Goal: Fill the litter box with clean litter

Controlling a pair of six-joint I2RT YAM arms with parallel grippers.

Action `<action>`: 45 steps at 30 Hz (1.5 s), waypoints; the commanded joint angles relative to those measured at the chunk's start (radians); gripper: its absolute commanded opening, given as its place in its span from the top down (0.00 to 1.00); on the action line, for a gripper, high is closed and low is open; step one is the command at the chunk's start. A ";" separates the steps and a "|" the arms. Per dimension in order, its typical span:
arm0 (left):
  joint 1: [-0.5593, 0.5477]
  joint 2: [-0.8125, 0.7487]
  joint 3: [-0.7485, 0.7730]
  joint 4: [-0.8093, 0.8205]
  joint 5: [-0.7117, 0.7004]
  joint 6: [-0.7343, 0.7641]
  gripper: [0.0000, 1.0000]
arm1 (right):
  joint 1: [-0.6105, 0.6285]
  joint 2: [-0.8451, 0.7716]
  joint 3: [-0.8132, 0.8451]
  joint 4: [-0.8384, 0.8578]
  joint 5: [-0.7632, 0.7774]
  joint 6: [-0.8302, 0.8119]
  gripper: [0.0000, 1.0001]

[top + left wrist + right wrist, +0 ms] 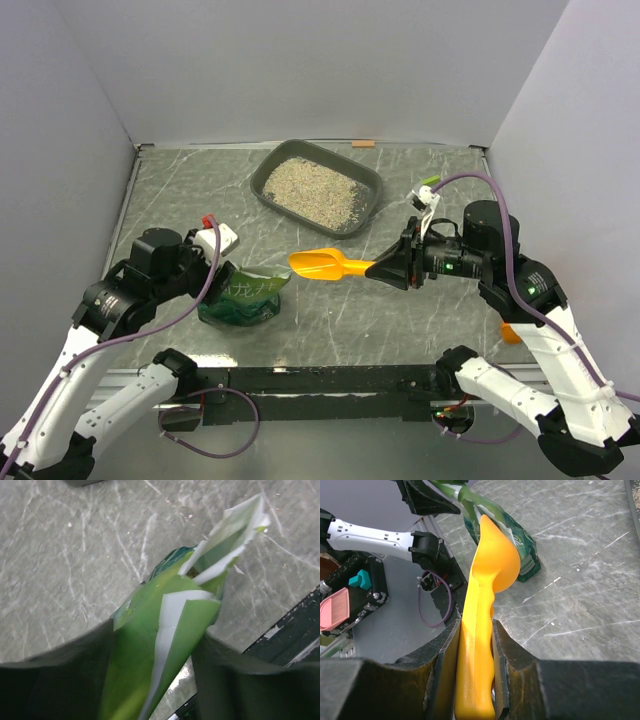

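The dark-grey litter box (366,179) sits at the back centre of the table, with beige-grey clean litter (312,190) spread in it. A green glossy bag (240,298) stands at the front left with its torn top open (225,540). My left gripper (218,268) is closing on the bag's upper edge (160,655). My right gripper (385,270) is shut on the handle (477,665) of an orange scoop (325,264), held in the air between the box and the bag. The scoop's bowl (496,555) points toward the bag (522,545) and shows no litter.
A small orange object (509,333) lies by the right arm near the right wall. A small tan piece (363,143) lies at the back edge. Grey walls close in the table on three sides. A black rail (330,380) runs along the front edge.
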 commanded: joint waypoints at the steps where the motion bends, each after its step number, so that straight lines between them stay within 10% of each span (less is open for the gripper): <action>1: -0.017 -0.006 -0.012 0.020 -0.117 0.011 0.57 | -0.003 0.023 0.011 0.041 -0.013 -0.002 1.00; 3: -0.018 -0.004 -0.002 0.040 -0.182 0.019 0.96 | -0.003 0.037 0.020 0.044 -0.022 0.002 1.00; 4: -0.021 -0.001 0.003 0.046 -0.215 0.016 0.99 | -0.001 0.053 0.025 0.043 -0.026 0.003 1.00; 23: -0.037 0.079 0.133 0.334 0.165 -0.048 0.99 | 0.000 0.215 0.335 -0.081 0.032 -0.090 1.00; 45: -0.247 0.100 -0.038 0.436 0.016 -0.070 0.99 | 0.028 0.238 0.291 -0.229 0.092 -0.172 1.00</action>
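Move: The litter bag stands just off the left hand, its raised left flap already between the open fingers; its middle is about 5 cm to the right, some 2 cm back and 13 cm lower. From that hand the litter box lies about 25 cm ahead, 21 cm right and 21 cm down. From the right hand, which already holds the scoop, the bag is some 29 cm left, 2 cm ahead and 23 cm below. The left fingers shut on the bag's flap and pinch it, then draw it mainly to the right towards the scoop, ending about 9 cm over and slightly forward and higher, turning some 15 degrees clockwise. Meanwhile the right hand keeps its grip on the scoop, edges about 4 cm forward, dips, rises roughly 5 cm above its starting height and sinks most of the way back, tipping the scoop a little downward. ##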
